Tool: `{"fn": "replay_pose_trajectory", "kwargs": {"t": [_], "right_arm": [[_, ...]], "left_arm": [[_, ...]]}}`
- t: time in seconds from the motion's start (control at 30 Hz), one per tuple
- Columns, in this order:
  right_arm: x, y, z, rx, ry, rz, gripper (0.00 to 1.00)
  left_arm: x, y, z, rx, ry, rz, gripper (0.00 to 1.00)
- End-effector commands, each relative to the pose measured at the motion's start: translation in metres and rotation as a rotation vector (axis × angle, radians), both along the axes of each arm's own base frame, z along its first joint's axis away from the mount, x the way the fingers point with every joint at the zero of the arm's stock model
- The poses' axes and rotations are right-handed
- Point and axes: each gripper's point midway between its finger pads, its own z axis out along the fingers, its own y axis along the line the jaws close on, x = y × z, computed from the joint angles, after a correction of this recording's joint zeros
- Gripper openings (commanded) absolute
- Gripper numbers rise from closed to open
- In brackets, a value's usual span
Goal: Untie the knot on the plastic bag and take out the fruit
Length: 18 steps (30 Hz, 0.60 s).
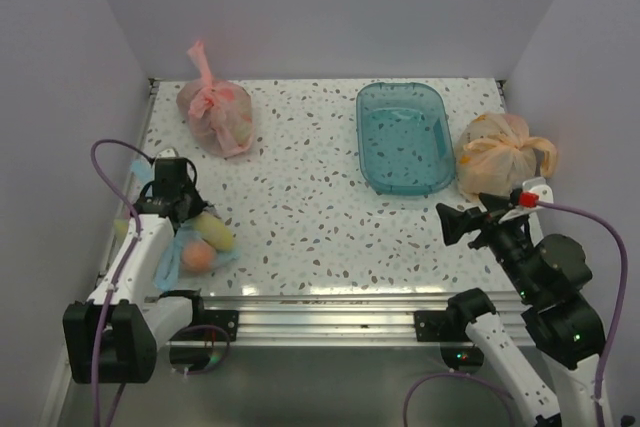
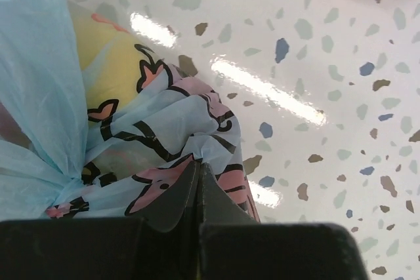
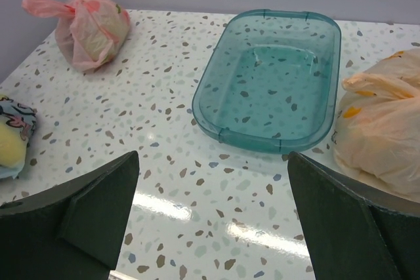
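Observation:
The light blue plastic bag (image 1: 178, 255) with pink and black printing lies at the near left of the table, with a yellow fruit (image 1: 215, 230) and an orange fruit (image 1: 197, 255) showing through it. My left gripper (image 1: 188, 209) is down on the bag. In the left wrist view the jaws (image 2: 199, 167) are shut on a gathered fold of the bag (image 2: 164, 113), and the yellow fruit (image 2: 108, 63) shows through the film. My right gripper (image 3: 213, 157) is open and empty above the table at the near right (image 1: 452, 223). The bag's edge (image 3: 14, 117) shows at the far left of the right wrist view.
A teal plastic tray (image 1: 367, 142) stands at the back middle-right, and it also shows in the right wrist view (image 3: 262, 142). A knotted pink bag (image 1: 217, 115) sits at the back left. A knotted orange bag (image 1: 500, 152) sits at the right edge.

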Motion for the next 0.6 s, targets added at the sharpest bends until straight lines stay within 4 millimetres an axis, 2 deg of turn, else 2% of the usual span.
{"fn": "replay_pose_trajectory", "kwargs": {"t": [0.0,0.03,0.07,0.17,0.2,0.27,0.3,0.37,0.4,0.5,0.57], "right_arm": [[0.01,0.0,0.024,-0.014,-0.062,-0.009,0.99],[0.01,0.001,0.025,-0.015,-0.062,-0.004,0.99],[0.012,0.002,0.025,-0.018,-0.058,0.0,0.99],[0.012,0.006,0.027,-0.024,-0.057,0.019,0.99],[0.014,0.007,0.024,-0.025,-0.048,0.022,0.99],[0.016,0.011,0.023,-0.022,-0.044,0.039,0.99],[0.018,0.013,0.023,-0.023,-0.037,0.042,0.99],[0.017,0.017,0.025,-0.019,-0.036,0.069,0.99],[0.017,0.018,0.026,-0.02,-0.036,0.074,0.99],[0.018,0.023,0.023,-0.029,-0.02,0.099,0.99],[0.024,0.028,0.011,-0.054,0.041,0.117,0.99]], "left_arm": [[0.03,-0.033,0.021,-0.058,-0.109,-0.175,0.0],[0.035,-0.036,0.03,-0.056,-0.122,-0.18,0.0],[0.033,-0.039,0.031,-0.06,-0.108,-0.186,0.0],[0.041,-0.068,0.042,-0.098,-0.156,-0.253,0.0],[0.039,-0.096,0.039,-0.117,-0.145,-0.33,0.0],[0.04,-0.13,0.043,-0.163,-0.138,-0.388,0.0],[0.036,-0.161,0.042,-0.175,-0.12,-0.466,0.0],[0.036,-0.19,0.044,-0.204,-0.129,-0.506,0.0],[0.027,-0.213,0.047,-0.22,-0.135,-0.564,0.0],[0.019,-0.252,0.059,-0.239,-0.155,-0.654,0.0],[0.011,-0.266,0.056,-0.225,-0.133,-0.696,0.0]]}}
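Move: The left hand's shut fingers already hold the far right end of the blue bag, whose middle lies about 7 cm back and 3 cm left, roughly level. It is bound for clear table some 23 cm to the right and level ahead, about 4 cm lower. The red bag sits about 22 cm ahead and 3 cm right; the basket roughly 50 cm right, 18 cm ahead. From the right hand the blue bag is about 58 cm left, 6 cm ahead, 23 cm below. Sweeping to the right about 23 cm, slowly at first and then fast, the left hand drags the blue bag by its pinched end towards the basket and the open middle of the table, rising barely 2 cm. Its wrist swings nearly 40 degrees clockwise, fingers staying shut on the plastic. The right hand, open and empty, eases 2 to 3 cm forward and left. ##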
